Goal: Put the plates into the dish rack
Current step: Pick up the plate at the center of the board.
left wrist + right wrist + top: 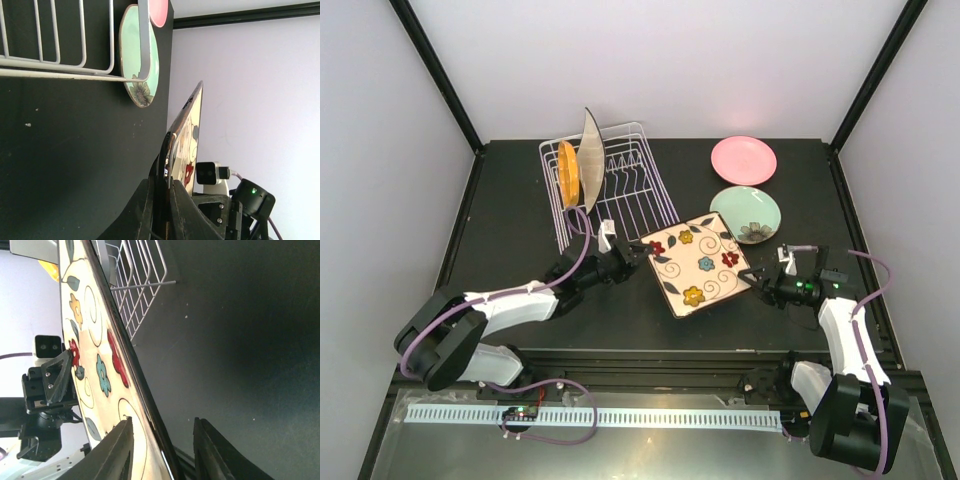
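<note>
The square cream plate with colourful flowers (698, 262) is held tilted above the table between both arms. My left gripper (638, 253) is shut on its left edge, and the left wrist view shows the rim (192, 125) pinched in the jaws (167, 185). My right gripper (757, 275) straddles the right edge; its jaws (162, 421) stand open, with a gap to the plate's dark underside (90, 330). The white wire dish rack (620, 180) holds an orange plate (568, 172) and a pale plate (588, 160) on edge. The pink plate (743, 158) and green plate (745, 213) lie flat at the right.
The rack's front corner (60, 70) is close to the held plate's left side. The green plate (132, 55) lies just behind the held plate. Black frame posts and pale walls enclose the dark table (500, 230).
</note>
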Tool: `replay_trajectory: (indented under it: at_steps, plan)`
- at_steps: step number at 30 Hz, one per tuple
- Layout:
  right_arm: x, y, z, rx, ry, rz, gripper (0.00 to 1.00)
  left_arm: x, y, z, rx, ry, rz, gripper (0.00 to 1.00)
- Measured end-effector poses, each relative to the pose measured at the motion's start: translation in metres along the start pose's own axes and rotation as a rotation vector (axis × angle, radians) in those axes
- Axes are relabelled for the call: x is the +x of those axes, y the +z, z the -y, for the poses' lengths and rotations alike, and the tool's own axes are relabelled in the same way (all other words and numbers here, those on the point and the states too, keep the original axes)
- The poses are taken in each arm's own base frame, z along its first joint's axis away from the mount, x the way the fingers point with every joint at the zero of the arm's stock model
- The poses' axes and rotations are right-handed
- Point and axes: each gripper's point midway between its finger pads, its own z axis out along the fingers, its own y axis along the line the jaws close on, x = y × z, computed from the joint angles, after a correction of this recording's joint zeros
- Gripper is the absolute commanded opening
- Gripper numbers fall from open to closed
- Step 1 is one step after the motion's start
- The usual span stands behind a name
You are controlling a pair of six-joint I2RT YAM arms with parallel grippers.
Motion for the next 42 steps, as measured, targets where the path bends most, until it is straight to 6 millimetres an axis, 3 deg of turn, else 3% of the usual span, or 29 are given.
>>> replay_trajectory:
  at_steps: [5, 18, 25, 28, 29, 37, 38, 39, 42]
  plan:
    - [0.001, 0.001, -0.001, -0.005, 0.004, -0.007, 0.26, -0.001, 0.000, 0.000, 0.002, -0.001, 0.003, 0.02]
    - [0.002, 0.003, -0.010, -0.046, -0.007, -0.021, 0.02, -0.005, 0.002, -0.005, -0.012, -0.042, 0.008, 0.02]
    - [-0.002, 0.005, -0.023, -0.069, -0.032, -0.004, 0.01, -0.011, 0.001, -0.005, -0.012, -0.052, 0.027, 0.03]
    - [-0.007, 0.003, -0.031, -0.075, -0.039, 0.010, 0.01, -0.015, 0.003, 0.001, -0.012, -0.050, 0.035, 0.17]
    - [-0.010, 0.001, -0.037, -0.079, -0.046, 0.017, 0.01, -0.017, 0.003, 0.004, -0.007, -0.046, 0.039, 0.30]
    - [-0.028, -0.013, -0.083, -0.112, -0.145, 0.064, 0.01, -0.025, -0.010, 0.058, 0.098, 0.041, 0.060, 0.73]
    - [-0.029, -0.014, -0.087, -0.115, -0.150, 0.068, 0.01, -0.026, -0.012, 0.063, 0.111, 0.047, 0.061, 0.89]
    - [-0.030, -0.015, -0.090, -0.118, -0.152, 0.071, 0.01, -0.026, -0.014, 0.066, 0.118, 0.057, 0.059, 0.98]
    - [-0.034, -0.016, -0.095, -0.117, -0.145, 0.081, 0.01, -0.026, -0.020, 0.073, 0.136, 0.073, 0.055, 0.99]
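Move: The left hand still holds the flowered square plate by its left corner; the plate's middle is about 12 cm to that hand's right and 3 cm back, roughly level with it. From the right hand, whose open fingers already straddle the plate's right edge, the middle lies some 12 cm left and 2 cm ahead. The green plate lies about 14 cm ahead of the right hand, 3 cm right, 13 cm below. The dish rack is centred 16 cm ahead and 9 cm left of the left hand, 10 cm below. Staying nearly in place at first, the right hand closes its fingers on the plate's right edge and pinches it. Then both hands rise together, the right about 9 cm up and 3 to 4 cm forward with its fingers tipping up some 10 degrees, the left about 8 cm up and slightly forward, opening wide on the way to let go of the left corner. ##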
